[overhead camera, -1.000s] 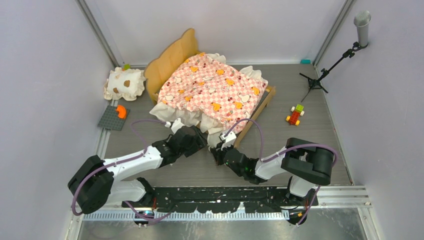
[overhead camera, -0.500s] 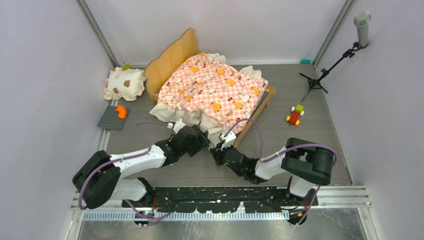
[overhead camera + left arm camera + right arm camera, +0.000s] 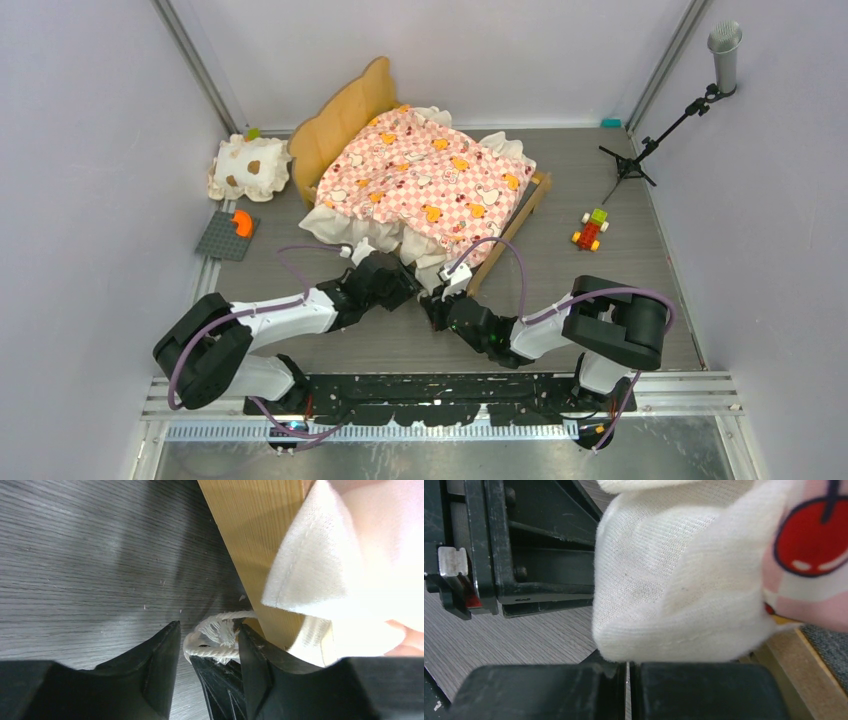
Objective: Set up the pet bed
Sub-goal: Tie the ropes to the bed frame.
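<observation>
The pet bed (image 3: 425,180) stands mid-table, its wavy wooden headboard (image 3: 340,120) at the back left and the pink checkered mattress lying on the frame. Both grippers meet at its near corner. My left gripper (image 3: 404,279) (image 3: 207,632) is open around a frayed white cord (image 3: 215,635) beside the wooden frame rail (image 3: 255,540); only its right finger touches the cord. My right gripper (image 3: 437,303) (image 3: 628,664) is shut. Its black fingers (image 3: 220,680) show between the left fingers, pinching that cord. The cream ruffle (image 3: 674,595) covers the right fingertips.
A cream spotted pillow (image 3: 248,168) lies left of the headboard. Below it is a grey baseplate (image 3: 222,240) carrying an orange piece. A small brick toy (image 3: 590,230) and a microphone stand (image 3: 660,135) are on the right. Walls close in on both sides.
My left arm has slid a little to the right toward the bed's near corner, and its jaws have narrowed. The right arm and the bed have not moved.
</observation>
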Controlling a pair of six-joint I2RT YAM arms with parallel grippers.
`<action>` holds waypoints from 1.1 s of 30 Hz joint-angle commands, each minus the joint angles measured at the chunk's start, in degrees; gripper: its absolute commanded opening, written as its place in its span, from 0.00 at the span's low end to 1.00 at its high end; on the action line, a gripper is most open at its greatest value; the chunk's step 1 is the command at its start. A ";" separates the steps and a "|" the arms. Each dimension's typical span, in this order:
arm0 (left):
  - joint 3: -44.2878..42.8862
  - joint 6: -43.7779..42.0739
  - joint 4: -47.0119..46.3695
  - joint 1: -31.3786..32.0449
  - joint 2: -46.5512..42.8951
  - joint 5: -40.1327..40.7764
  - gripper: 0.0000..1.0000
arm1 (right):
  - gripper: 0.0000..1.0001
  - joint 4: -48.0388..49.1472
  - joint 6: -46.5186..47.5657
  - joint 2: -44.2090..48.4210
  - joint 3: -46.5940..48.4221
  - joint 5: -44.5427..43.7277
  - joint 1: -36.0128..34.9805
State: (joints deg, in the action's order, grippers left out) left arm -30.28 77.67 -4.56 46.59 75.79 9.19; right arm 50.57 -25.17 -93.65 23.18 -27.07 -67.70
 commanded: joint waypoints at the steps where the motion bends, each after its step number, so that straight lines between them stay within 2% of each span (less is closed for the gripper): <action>1: -0.04 0.25 -2.73 -0.23 -0.19 0.13 0.44 | 0.04 3.44 0.65 1.56 0.31 -0.63 0.17; 17: 0.14 -0.10 -4.16 -0.27 1.02 0.09 0.13 | 0.04 2.87 0.57 1.46 0.46 0.27 0.12; 21: 0.15 -0.46 -4.32 -0.27 1.29 -0.05 0.03 | 0.08 0.71 0.95 2.49 0.77 0.64 0.03; 22: 0.19 -0.76 -4.28 -0.27 1.18 -0.05 0.00 | 0.11 -0.61 1.06 3.16 1.00 0.80 0.15; 26: 0.60 -1.15 -3.73 -0.31 0.54 0.61 0.00 | 0.28 -10.81 1.90 7.72 3.47 1.94 0.13; 30: 0.69 -1.49 -3.04 -0.33 0.12 1.28 0.00 | 0.34 -25.41 2.58 11.32 7.65 1.77 0.08; 33: 0.65 -1.93 -2.59 -0.42 -0.12 1.61 0.00 | 0.38 -32.69 2.15 12.81 9.47 1.54 0.07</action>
State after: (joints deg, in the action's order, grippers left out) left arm -29.87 77.25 -6.57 46.48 76.90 9.30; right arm 29.95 -23.68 -83.88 29.12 -25.08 -67.70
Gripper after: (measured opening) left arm 0.009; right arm 0.362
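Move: The white rope loop sits almost between the left hand's half-open fingers, about 1 cm ahead, 1 cm right and 1 cm below, and is looped over the right hand's shut fingertips, roughly 1 cm ahead and 1 cm left of the right hand. The bed frame's corner leg stands some 2 cm ahead and 6 cm right of the left hand; the white frill hangs about 4 cm ahead, 3 cm right and slightly above that hand. The rope loop beside the bed leg is pinched by the left fingers, which shut fully from half open while that hand stays practically in place. Only as they finish closing do the right fingers, shut until then, open to about a third and come free of the rope; the right hand edges back, then lifts some 2.5 cm with a slight roll. ##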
